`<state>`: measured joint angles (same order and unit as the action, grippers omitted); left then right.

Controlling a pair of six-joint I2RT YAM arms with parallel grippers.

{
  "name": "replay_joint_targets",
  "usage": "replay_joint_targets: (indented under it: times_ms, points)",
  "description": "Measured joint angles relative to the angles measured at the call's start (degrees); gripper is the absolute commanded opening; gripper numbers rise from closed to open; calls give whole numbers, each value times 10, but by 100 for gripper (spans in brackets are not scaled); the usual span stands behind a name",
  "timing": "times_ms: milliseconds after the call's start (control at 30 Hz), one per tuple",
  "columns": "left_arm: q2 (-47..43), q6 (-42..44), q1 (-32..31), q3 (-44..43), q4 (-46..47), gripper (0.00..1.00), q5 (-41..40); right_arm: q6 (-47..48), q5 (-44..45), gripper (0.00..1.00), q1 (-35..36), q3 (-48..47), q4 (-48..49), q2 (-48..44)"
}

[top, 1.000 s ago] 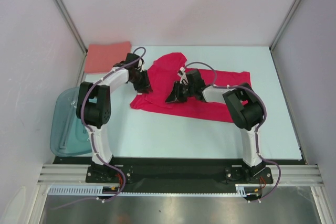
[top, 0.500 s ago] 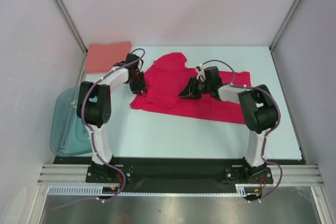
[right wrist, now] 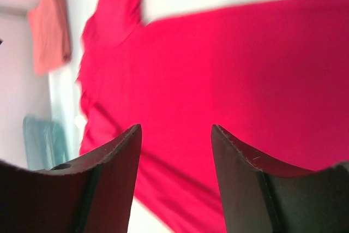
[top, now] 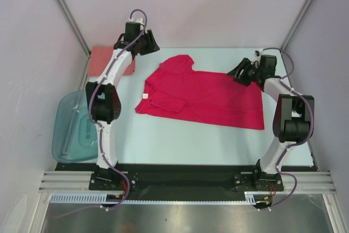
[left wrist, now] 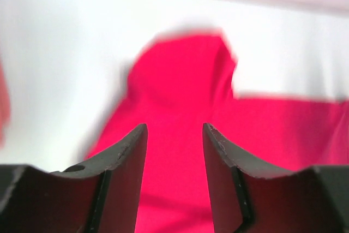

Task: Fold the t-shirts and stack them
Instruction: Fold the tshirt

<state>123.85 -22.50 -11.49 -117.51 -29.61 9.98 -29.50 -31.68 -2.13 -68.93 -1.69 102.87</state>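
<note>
The crimson-red t-shirt (top: 202, 94) lies spread on the table, one sleeve pointing to the back and a fold near its left end. The salmon-pink t-shirt (top: 103, 58) lies folded at the back left corner, partly behind my left arm. My left gripper (top: 150, 45) hangs open above the table's back edge, off the red shirt (left wrist: 185, 80), with nothing between its fingers (left wrist: 128, 151). My right gripper (top: 235, 73) hovers open over the red shirt's far right corner, also holding nothing. Its view shows the red shirt (right wrist: 229, 64) below and the pink one (right wrist: 49, 25) far off.
A translucent teal tub (top: 73, 126) sits at the table's left edge, and its rim (right wrist: 41, 140) appears in the right wrist view. White walls with metal posts close in the back and sides. Bare pale table (top: 180, 140) lies between the red shirt and the arm bases.
Both grippers opened and lifted off the red shirt. The left arm swung up to the back left, the right arm drew back to the right. The shirt now lies spread flatter.
</note>
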Motion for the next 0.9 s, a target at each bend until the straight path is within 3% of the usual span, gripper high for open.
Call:
replay_joint_targets:
  times_ms: [133, 333, 900]
  points:
    - [104, -21, 17, -99, 45, 53, 29, 8, 0, 61, -57, -31, -2, 43]
    - [203, -86, 35, -112, 118, 52, 42, 13, 0, 62, -108, -68, -5, 99]
    - [282, -270, 35, -133, 131, 51, 68, 15, -7, 63, -146, -98, 0, 143]
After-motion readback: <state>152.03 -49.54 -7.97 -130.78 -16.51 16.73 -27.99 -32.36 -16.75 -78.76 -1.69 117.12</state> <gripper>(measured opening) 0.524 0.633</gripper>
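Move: Ahead of the left hand by about 8 cm, 2 cm to its right and 17 cm below, lies the t-shirt's far shoulder, where the sleeve begins; the sleeve's middle is some 12 cm ahead and 14 cm right, the folded stack 11 cm ahead and 26 cm left. From the right hand the shirt's far right corner is about 9 cm ahead, 16 cm right and 11 cm down; the near right corner is 24 cm back, 15 cm right. Carrying on forward about 8 cm and then sinking some 15 cm, the left hand comes down towards the shoulder fold, its left side rolling down and the hand turning counter-clockwise. The right hand sweeps about 13 cm right, with 5 cm each of forward and down, towards the far right corner, turning slightly clockwise. Both grippers stay open and grasp nothing yet. ##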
